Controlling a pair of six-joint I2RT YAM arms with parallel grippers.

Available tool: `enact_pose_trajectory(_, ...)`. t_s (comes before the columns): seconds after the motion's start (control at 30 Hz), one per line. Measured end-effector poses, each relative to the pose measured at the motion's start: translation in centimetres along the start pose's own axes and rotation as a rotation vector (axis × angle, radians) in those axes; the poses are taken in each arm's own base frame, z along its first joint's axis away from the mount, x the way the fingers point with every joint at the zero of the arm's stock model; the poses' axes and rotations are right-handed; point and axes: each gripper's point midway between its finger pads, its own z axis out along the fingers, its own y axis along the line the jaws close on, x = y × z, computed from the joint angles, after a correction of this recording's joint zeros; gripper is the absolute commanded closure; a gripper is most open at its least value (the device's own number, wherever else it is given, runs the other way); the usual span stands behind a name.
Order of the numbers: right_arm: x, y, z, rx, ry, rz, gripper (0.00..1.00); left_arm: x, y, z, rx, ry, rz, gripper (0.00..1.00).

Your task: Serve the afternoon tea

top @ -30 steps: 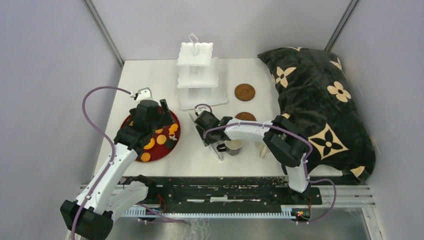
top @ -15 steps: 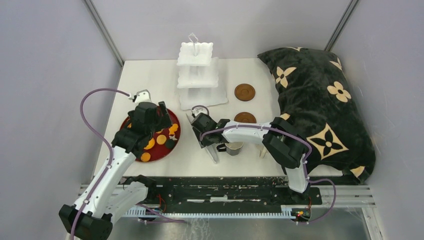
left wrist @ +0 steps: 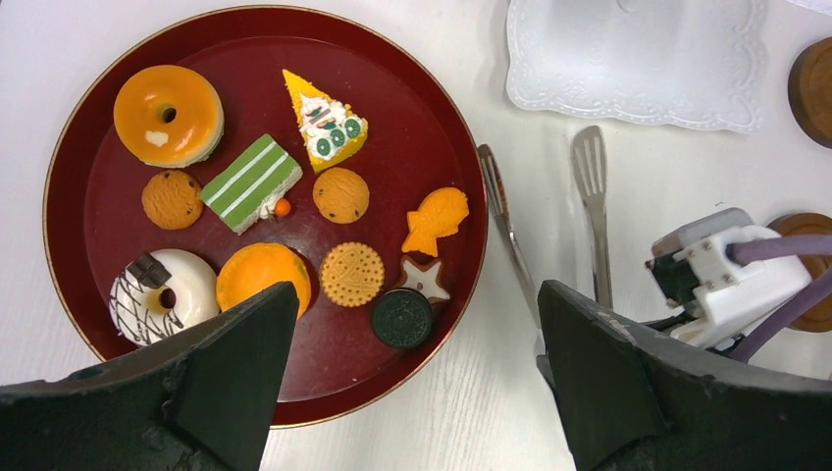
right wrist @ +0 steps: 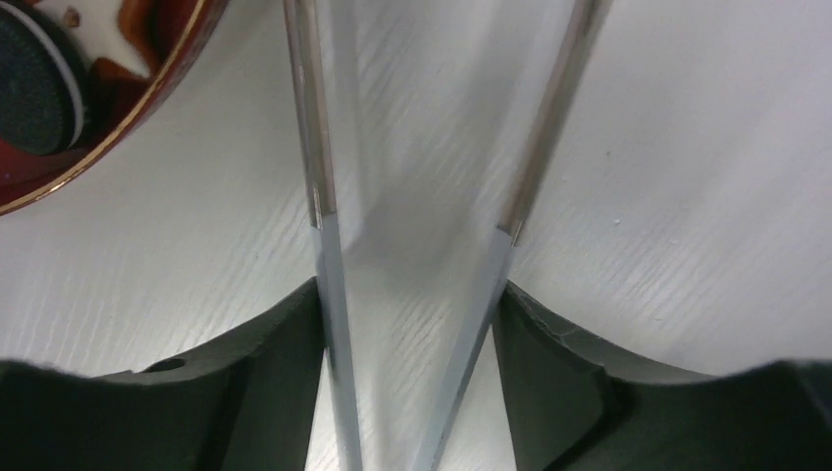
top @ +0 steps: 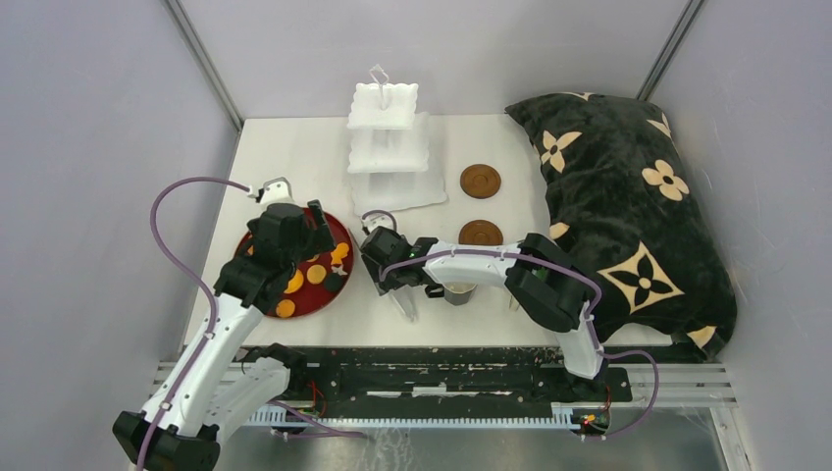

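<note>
Toy sweets lie on the dark red tray (left wrist: 392, 147): an orange donut (left wrist: 168, 113), a green striped cake (left wrist: 251, 183), a star cookie (left wrist: 425, 278), an orange disc (left wrist: 263, 275) and several cookies. My left gripper (left wrist: 417, 294) hovers open above the tray's near edge, holding nothing. The metal tongs (right wrist: 319, 177) lie just right of the tray, and my right gripper (right wrist: 407, 289) is partly open around them, one finger outside each arm. The white three-tier stand (top: 388, 147) is at the back. Two brown coasters (top: 480, 181) (top: 482, 232) sit right of it. A mug (top: 458, 290) stands partly hidden under my right arm.
A big dark pillow (top: 628, 196) with cream flowers fills the table's right side. The tongs' flat tips (left wrist: 590, 167) point toward the stand's base plate (left wrist: 638, 59). My right arm stretches leftward across the front of the table, close to the tray's rim.
My right gripper has slid left toward the tray, taking the tongs with it. My left arm has drawn back slightly toward the near left.
</note>
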Motion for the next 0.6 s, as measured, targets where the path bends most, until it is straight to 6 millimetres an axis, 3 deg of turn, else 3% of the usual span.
enact_pose_trajectory(0.33,-1.3,0.9,-0.1,0.006,-0.032,0.051,0.00,0.6,-0.2,0.4,0.007,0.025,0.009,0.01)
enact_pose_trajectory(0.6,-1.6,0.4,-0.1,0.077,-0.073,0.143,0.01,0.7,-0.3,0.6,0.006,0.027,0.010,0.01)
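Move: The right hand has the tongs between its fingers near the table, their middle about 2 cm ahead and 1 cm to the left. From that hand, the red tray's middle is roughly 16 cm left and 4 cm ahead, and the mug about 15 cm right and 1 cm back. The tongs lie some 15 cm to the right of the left hand, about level with it fore and aft and 18 cm below. The right fingers open fully, letting go of the tongs, rising about 1 cm and shifting forward-left, twisting clockwise. ##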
